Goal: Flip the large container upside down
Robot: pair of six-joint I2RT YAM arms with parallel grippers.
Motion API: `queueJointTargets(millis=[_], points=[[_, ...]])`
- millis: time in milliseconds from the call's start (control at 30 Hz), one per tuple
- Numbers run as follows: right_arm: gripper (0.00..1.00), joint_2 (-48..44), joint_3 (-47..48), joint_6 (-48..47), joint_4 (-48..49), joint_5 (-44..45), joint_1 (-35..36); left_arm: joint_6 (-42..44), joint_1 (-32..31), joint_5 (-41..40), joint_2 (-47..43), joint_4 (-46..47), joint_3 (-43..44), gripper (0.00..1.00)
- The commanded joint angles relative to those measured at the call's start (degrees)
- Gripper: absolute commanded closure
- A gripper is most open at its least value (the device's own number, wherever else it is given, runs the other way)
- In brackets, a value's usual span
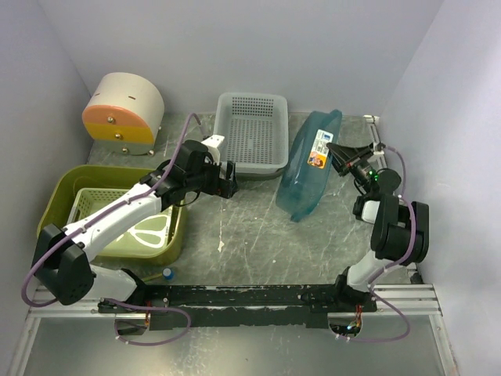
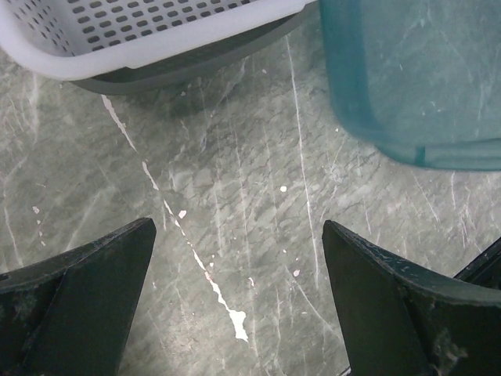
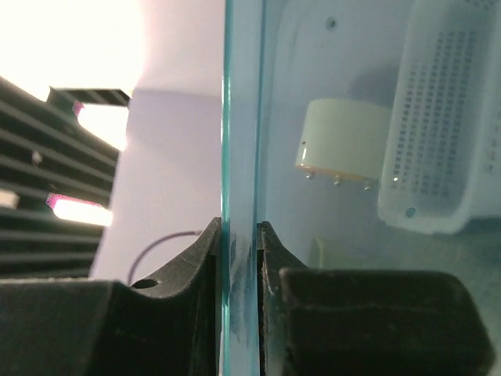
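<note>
The large container (image 1: pixel 56 197), an olive-green tub, stands upright at the left of the table with a pale green tray (image 1: pixel 95 205) inside it. My left gripper (image 1: pixel 228 180) hovers open to the right of it, over bare table; in the left wrist view the left gripper (image 2: pixel 239 258) has nothing between its fingers. My right gripper (image 1: pixel 338 154) is shut on the rim of a teal bin (image 1: pixel 307 168), which is tipped up on its side. In the right wrist view the right gripper (image 3: pixel 240 235) pinches the thin teal wall (image 3: pixel 240 117).
A white perforated basket (image 1: pixel 250 129) (image 2: pixel 141 35) sits at the back centre, its rim close ahead of the left fingers. A cream and orange round box (image 1: pixel 124 113) stands back left. A small blue cap (image 1: pixel 167 274) lies near the front rail. Walls close in on both sides.
</note>
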Motion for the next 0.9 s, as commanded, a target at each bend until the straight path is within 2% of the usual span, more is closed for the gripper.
queueJointTargets(millis=[0,133,233,367,467,567,667,733,867], points=[[1.00,2.44,-4.38,11.61,22.27,-1.82,-2.26,0.01,-0.03,1.95,0.75,1.43,2.28,0.00],[1.00,2.86,-7.68,11.10,20.57,-5.54,-6.19,0.10,0.03,2.35,1.15,1.45,2.61,0.00],[0.98,1.89,-10.36,7.31,12.64,-9.17,-10.77,0.19,-0.04,2.85,1.89,1.17,3.47,0.00],[0.75,-2.48,-13.52,-5.17,-6.12,-10.85,-17.14,0.19,-0.09,3.32,2.47,1.34,3.87,0.01],[0.59,-8.08,-11.32,-21.23,-31.77,-8.75,-18.70,0.26,-0.10,3.84,2.92,0.95,4.46,0.00],[0.43,-13.28,-2.64,-42.43,-65.19,-1.86,-20.29,0.31,-0.09,4.17,2.84,0.76,4.72,0.00],[0.19,-17.03,8.39,-56.25,-88.83,12.21,-20.83,0.13,-0.10,4.72,2.28,1.21,3.93,0.00],[0.06,-18.70,13.48,-61.45,-96.83,20.80,-20.82,-0.06,-0.06,5.38,2.16,1.86,3.22,0.00],[0.00,-18.42,19.44,-66.02,-105.48,32.08,-19.24,-0.07,-0.06,7.26,3.04,2.91,2.77,0.00]])
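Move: The right hand already pinches the upper long rim of the large teal container, which stands tipped on its other long side, its middle about 6 cm to the left and 9 cm below. The bare table it is to come down on is centred some 4 cm to the right and 20 cm below. The grey basket lies about 26 cm left, 16 cm farther out and 15 cm lower. From the left hand that bare table is roughly 40 cm right, 7 cm ahead and 13 cm down. Down and to the right, drawing slightly back at first, the right hand takes the held rim over to lay the container open side down. About halfway through, the fingers begin to open, letting go of the rim and ending wide. The hand carries on rightward clear of the container, some 17 cm in all, sinking about 10 cm and then rising a little, the wrist swinging clockwise by roughly 30 degrees and tipping down. ##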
